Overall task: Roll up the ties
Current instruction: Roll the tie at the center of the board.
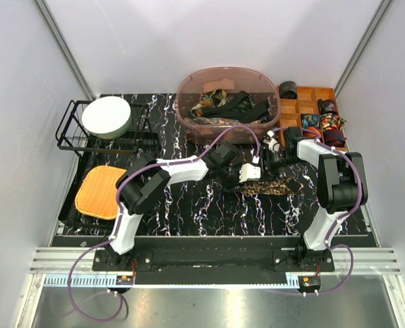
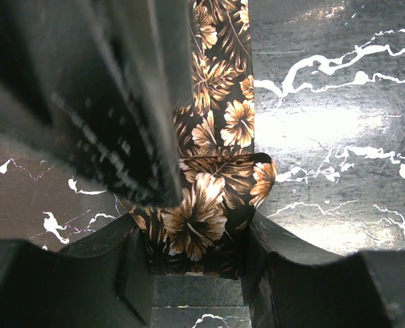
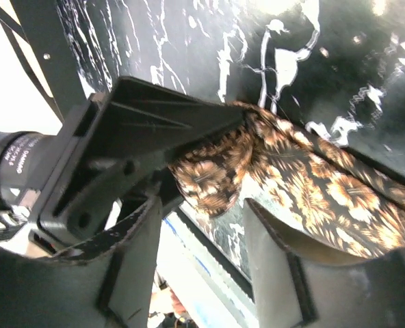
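Observation:
A dark brown tie with tan flowers (image 1: 276, 186) lies across the marble table, right of centre. In the left wrist view its folded end (image 2: 206, 219) sits between my left gripper's (image 2: 196, 239) two fingers, which press against both its sides. My left gripper (image 1: 242, 174) is shut on that end. A finger of the right gripper (image 2: 107, 102) hangs over it at the upper left. In the right wrist view the tie (image 3: 312, 184) runs off to the right. My right gripper (image 3: 202, 219) stands open just under the bunched end, with nothing between its fingers.
A clear pink tub (image 1: 189, 85) holding several loose ties stands at the back centre. An orange compartment tray (image 1: 295, 109) with rolled ties (image 1: 329, 126) is at the back right. On the left are a black wire rack (image 1: 69, 133) with a white bowl (image 1: 107, 116) and an orange pad (image 1: 101, 191).

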Available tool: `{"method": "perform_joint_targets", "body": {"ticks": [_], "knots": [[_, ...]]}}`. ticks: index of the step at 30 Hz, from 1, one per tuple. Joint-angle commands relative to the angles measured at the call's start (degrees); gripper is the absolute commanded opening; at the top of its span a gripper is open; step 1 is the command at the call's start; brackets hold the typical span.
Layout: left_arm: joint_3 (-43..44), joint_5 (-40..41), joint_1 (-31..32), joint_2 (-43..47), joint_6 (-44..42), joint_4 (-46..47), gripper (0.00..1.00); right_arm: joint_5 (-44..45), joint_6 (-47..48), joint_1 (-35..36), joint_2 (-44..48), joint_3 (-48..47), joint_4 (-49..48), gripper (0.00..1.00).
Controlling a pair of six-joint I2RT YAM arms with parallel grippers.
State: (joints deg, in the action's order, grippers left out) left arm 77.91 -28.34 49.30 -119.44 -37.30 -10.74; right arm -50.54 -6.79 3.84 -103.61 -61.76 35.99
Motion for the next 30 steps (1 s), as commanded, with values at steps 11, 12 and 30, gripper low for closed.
{"method": "perform_joint_targets", "body": {"ticks": [11,12,30], "knots": [[-4.2,1.3,0.0,-7.1,1.0,-16.7,0.20,7.3,-0.2,3.3,-5.5,0.7,-2.3,0.00],[-4.2,1.1,-0.4,-7.2,1.7,-16.4,0.22,8.4,-0.3,3.2,-5.8,0.8,-2.0,0.00],[-23.2,-14.7,-13.2,11.9,17.2,20.5,0.85,20.8,-2.3,11.1,-14.2,-3.5,-3.1,0.00]]}}
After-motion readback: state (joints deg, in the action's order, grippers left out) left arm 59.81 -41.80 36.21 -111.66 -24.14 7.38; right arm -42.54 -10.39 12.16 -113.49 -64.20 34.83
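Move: The tie roll is already between the left fingers, practically at that hand's own point. From the open right hand it lies about 5 cm to the left, 2 cm back and 5 cm below. The tie's loose end lies flat about 11 cm to the right hand's right, 3 cm back and 7 cm below. The plastic bin stands about 21 cm ahead of the right hand and 11 cm to its left; the orange box is some 19 cm ahead and 15 cm to its right. The right hand comes in left and down and shuts its open fingers fully, then sinks on with a small shift left and back, about 5.5 cm lower in all, and at the end pinches the tie where the flat strip meets the roll. The left hand first stays put with its grip on the roll, then opens its fingers wide, lets go and draws off to the left by about 7 cm with a little forward, its wrist tilting some 20 degrees as its fingers point less steeply down. ##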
